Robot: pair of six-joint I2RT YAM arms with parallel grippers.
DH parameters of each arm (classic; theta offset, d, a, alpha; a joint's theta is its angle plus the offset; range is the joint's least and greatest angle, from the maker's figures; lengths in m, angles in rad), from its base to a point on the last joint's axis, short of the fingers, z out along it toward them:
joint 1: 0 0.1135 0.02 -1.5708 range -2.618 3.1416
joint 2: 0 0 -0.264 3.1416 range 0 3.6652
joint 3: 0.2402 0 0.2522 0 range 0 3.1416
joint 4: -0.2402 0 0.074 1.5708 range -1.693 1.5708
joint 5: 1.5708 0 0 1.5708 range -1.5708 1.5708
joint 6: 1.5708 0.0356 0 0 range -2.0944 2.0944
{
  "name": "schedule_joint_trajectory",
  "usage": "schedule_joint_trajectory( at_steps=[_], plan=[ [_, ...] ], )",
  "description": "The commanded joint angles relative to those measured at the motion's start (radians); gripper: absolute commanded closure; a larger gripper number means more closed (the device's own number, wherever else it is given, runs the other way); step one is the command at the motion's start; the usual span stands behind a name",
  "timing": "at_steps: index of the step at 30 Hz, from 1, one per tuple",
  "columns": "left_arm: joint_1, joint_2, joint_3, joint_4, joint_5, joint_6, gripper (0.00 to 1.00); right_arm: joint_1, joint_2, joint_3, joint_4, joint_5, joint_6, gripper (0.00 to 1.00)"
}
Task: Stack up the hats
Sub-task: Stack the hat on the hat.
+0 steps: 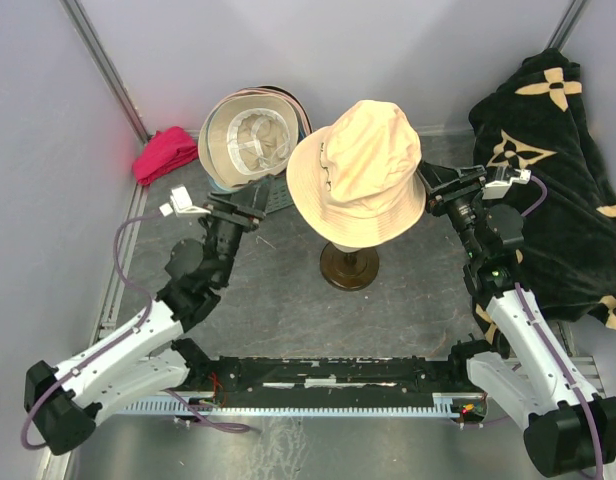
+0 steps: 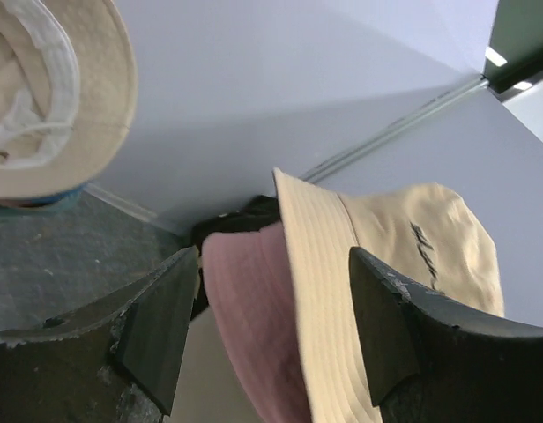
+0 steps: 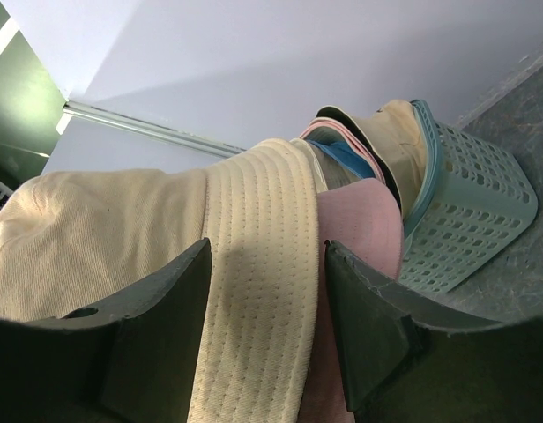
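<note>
A cream hat (image 1: 358, 170) sits on top of a pink hat (image 2: 245, 300) on a stand with a round dark base (image 1: 349, 266) at mid-table. My left gripper (image 1: 271, 203) is by the hats' left brim. In the left wrist view it (image 2: 273, 264) stands open, with both brims just ahead of the fingertips. My right gripper (image 1: 433, 185) is at the right brim. In the right wrist view it (image 3: 267, 251) is open around the cream brim (image 3: 263, 291), the pink hat (image 3: 360, 220) just beyond. More hats (image 1: 250, 135), a tan one outermost, lean in a basket.
The teal mesh basket (image 1: 278, 198) stands at the back left, behind my left gripper. A small magenta cloth (image 1: 166, 153) lies by the left wall. A large black cloth with beige flower marks (image 1: 558, 170) is heaped along the right side.
</note>
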Motion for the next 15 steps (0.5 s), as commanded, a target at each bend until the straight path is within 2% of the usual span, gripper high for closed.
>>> schedule_joint_trajectory(
  at_steps=[1,9,15],
  plan=[
    [0.17,0.074,0.099,0.02,0.219,-0.058,0.24,-0.008,-0.007,0.004,0.06,-0.013,0.006,0.38],
    [0.384,0.248,0.167,0.143,0.54,-0.209,0.24,-0.011,-0.003,0.015,0.063,-0.025,0.009,0.38],
    [0.428,0.333,0.193,0.231,0.675,-0.265,0.25,-0.019,0.003,0.017,0.065,-0.038,0.014,0.38]
  ],
)
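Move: The next beige hat, in the basket, lies about 14 cm ahead of the open left hand, 4 cm to its left and some 12 cm lower. The hat already on the head stands roughly 18 cm to the left hand's right and 4 cm farther out, about level; the red cloth lies 26 cm left, 13 cm ahead and 33 cm down. From the right hand the basket hat is some 11 cm ahead, 35 cm left and 11 cm lower. The left hand, fingers staying open, reaches about 9 cm forward towards the beige hat in the basket. ##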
